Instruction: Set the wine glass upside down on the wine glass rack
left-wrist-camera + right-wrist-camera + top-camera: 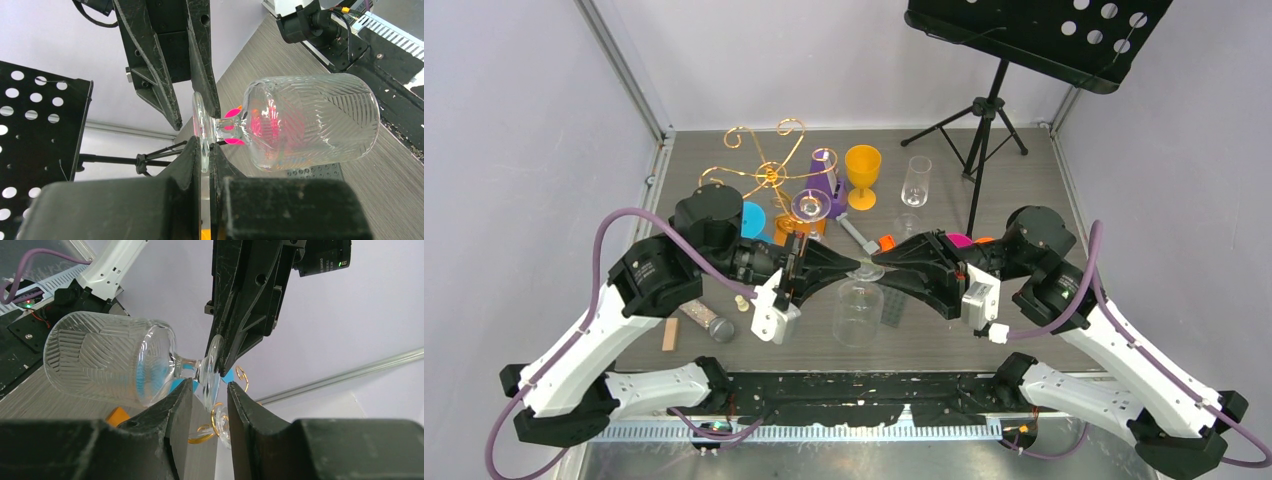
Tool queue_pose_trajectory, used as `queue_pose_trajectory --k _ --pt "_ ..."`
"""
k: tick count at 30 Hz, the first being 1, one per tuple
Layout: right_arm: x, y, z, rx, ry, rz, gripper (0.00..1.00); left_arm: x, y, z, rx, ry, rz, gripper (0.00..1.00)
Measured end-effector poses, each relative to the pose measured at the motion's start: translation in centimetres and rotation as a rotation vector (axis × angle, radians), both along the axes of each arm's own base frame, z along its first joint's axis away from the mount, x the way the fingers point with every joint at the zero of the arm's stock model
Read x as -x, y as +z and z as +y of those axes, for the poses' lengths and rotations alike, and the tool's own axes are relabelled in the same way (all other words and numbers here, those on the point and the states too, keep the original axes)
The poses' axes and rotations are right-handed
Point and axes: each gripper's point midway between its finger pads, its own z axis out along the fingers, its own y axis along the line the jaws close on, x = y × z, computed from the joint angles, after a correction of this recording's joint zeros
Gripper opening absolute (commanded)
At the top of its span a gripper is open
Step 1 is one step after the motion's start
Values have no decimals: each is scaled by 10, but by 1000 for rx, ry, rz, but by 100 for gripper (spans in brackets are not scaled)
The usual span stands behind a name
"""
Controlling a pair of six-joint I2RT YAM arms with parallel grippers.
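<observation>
A clear ribbed wine glass (pixel 859 312) hangs between the two arms above the table, its foot up and its bowl tilted toward the near edge. My left gripper (pixel 854 265) is shut on the rim of the foot; in the left wrist view the left gripper (pixel 204 142) pinches the thin disc and the wine glass (pixel 310 120) extends right. My right gripper (pixel 884 262) faces it from the other side. In the right wrist view the right gripper (pixel 207 390) stands open with the foot between its fingers, a gap showing beside the wine glass (pixel 110 360). The gold wire wine glass rack (pixel 769 165) stands behind at left.
Another clear glass (pixel 809 206) hangs at the rack. An orange goblet (pixel 862 172), a clear flute (pixel 915 180) and a purple object (pixel 824 182) stand behind. The black music stand (pixel 984 110) rises at the back right. A grey studded plate (pixel 894 306) and a wooden block (pixel 670 333) lie near.
</observation>
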Motion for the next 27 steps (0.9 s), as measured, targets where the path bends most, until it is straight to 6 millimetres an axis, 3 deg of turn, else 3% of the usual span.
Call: queue_pose_trajectory --k 4,11,17,18,21,23,24,27 --pt "1 -1 2 6 9 11 30 0 -2 -2 -6 -5 1 0" --pt "3 -5 4 19 23 32 8 -1 -5 -3 -15 -6 -11 0" --pt "2 -5 5 22 24 40 5 0 -5 -1 -17 -2 -15 0" --pt "2 -4 5 22 21 43 5 0 -4 -1 -15 0 -17 6" --pt "0 -2 5 22 7 48 5 -2 -1 0 0 11 -31 42" --pt "-3 -3 5 25 -12 58 5 -5 4 -2 27 24 -43 87" --pt "-5 -4 5 29 -22 64 5 -5 5 -2 37 30 -42 98" --pt "-11 -9 5 47 -52 89 5 -9 13 -1 81 66 -50 100"
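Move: The wine glass hangs upside down with its foot level between the grippers. The foot's middle is about 3 cm to the left of the right hand and at its height, just past its half-open fingertips. From the left hand, shut on the opposite edge, it is about 3 cm to the right. From the right hand, the bowl is some 9 cm below the foot, while the rack top stands roughly 24 cm ahead, 15 cm left and 10 cm lower. The glass hung on the rack is about 19 cm ahead, 10 cm left and 14 cm lower. Hold the left gripper shut on the foot's edge while you close the right fingers, one above and one below, to pinch the opposite edge, letting both hands sink about half a centimetre. Then open the left gripper wide to let go, lifting it about 2 cm and slightly forward. Keep the right grip and ease that hand forward about 1 cm and a little down. ##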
